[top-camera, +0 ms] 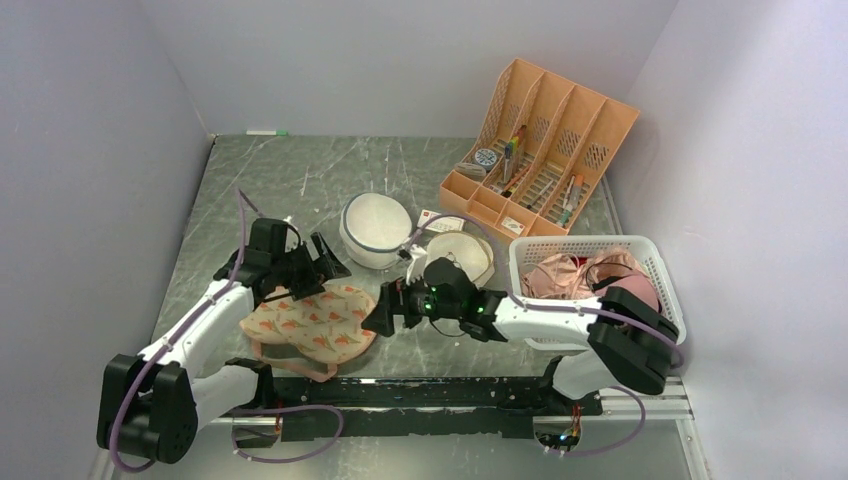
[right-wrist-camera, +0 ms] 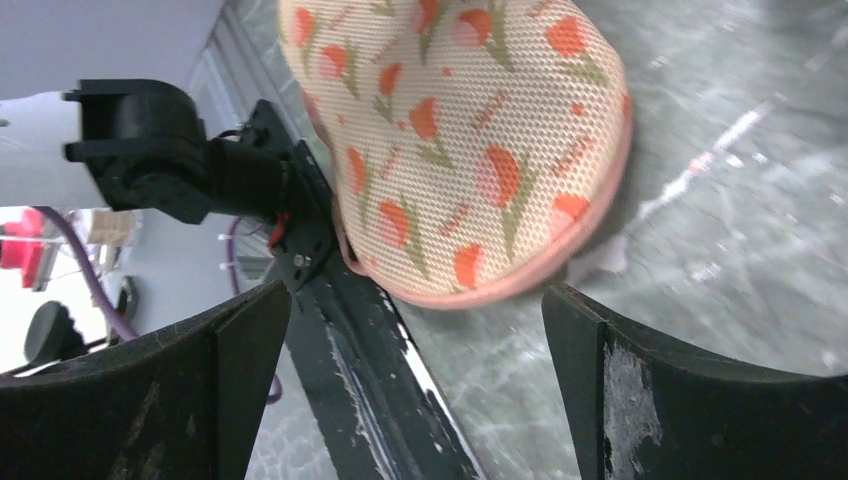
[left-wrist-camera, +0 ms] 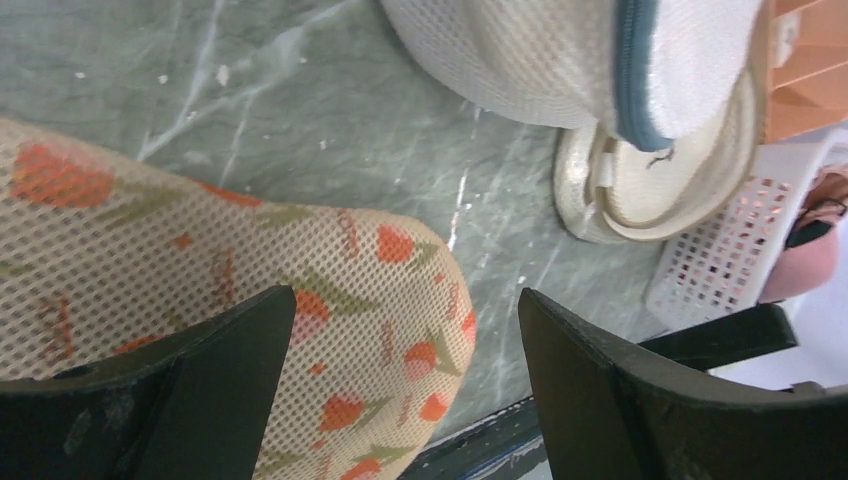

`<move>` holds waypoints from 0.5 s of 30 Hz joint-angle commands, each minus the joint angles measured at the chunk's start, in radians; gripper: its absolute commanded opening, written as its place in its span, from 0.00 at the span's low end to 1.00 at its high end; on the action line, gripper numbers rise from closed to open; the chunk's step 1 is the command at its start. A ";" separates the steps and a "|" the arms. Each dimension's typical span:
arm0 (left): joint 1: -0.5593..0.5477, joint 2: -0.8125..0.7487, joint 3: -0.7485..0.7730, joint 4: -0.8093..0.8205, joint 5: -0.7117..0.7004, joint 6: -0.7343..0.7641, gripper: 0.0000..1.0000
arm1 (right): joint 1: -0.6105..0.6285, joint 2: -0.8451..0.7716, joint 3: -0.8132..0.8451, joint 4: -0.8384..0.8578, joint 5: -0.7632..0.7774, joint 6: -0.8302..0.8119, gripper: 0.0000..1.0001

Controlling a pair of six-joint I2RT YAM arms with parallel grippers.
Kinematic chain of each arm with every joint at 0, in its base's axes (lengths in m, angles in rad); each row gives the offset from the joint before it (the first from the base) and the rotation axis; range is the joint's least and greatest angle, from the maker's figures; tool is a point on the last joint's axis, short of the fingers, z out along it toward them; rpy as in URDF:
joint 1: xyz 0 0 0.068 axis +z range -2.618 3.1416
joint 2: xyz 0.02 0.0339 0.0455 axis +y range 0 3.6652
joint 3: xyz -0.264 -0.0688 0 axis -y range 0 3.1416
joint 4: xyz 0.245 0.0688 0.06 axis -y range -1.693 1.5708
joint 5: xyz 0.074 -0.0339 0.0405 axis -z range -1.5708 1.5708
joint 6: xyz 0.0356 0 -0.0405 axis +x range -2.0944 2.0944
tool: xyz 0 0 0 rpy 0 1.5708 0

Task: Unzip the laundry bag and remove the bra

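The laundry bag (top-camera: 310,325) lies flat at the front left of the table, beige mesh with an orange-red print and pink edging. My left gripper (top-camera: 322,268) hangs open just beyond the bag's far edge. In the left wrist view the left gripper (left-wrist-camera: 405,300) frames the bag's rounded end (left-wrist-camera: 200,250) without touching it. My right gripper (top-camera: 377,312) stands open just right of the bag, pointing at it. The right wrist view shows the right gripper (right-wrist-camera: 416,295) a little short of the bag's pink rim (right-wrist-camera: 520,285). The bra is in the white basket.
A white mesh dome bag (top-camera: 375,228) and a round cream bag (top-camera: 460,255) sit behind the grippers. A white basket (top-camera: 640,250) of pink garments stands at the right, with an orange organizer (top-camera: 540,150) behind it. A black rail (top-camera: 420,392) runs along the near edge.
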 commanded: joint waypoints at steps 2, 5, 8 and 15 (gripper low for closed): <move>-0.015 0.014 0.022 -0.047 -0.069 0.075 0.94 | -0.008 -0.134 -0.065 -0.144 0.180 -0.068 1.00; -0.063 0.041 0.062 -0.064 -0.131 0.103 0.94 | -0.026 -0.180 -0.084 -0.208 0.253 -0.076 1.00; -0.145 0.094 0.110 -0.093 -0.234 0.109 0.94 | -0.069 -0.188 -0.103 -0.216 0.242 -0.071 1.00; -0.285 0.252 0.106 0.003 -0.253 0.103 0.94 | -0.144 -0.130 -0.129 -0.128 0.077 -0.051 0.96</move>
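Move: The white round laundry bag stands about 6 cm ahead of the left hand and 10 cm to its right, a little lower. From the right hand it is some 17 cm ahead, about in line sideways and 5 cm lower. The carrot bag lies roughly 16 cm left and 4 cm back of the right hand, 10 cm below. The flat round bag is about 11 cm ahead of the right hand, 17 cm to its right and 9 cm lower. Right hand, open, withdraws 7 cm right and 4 forward, away from carrot bag; left sinks 3 cm rightward. ##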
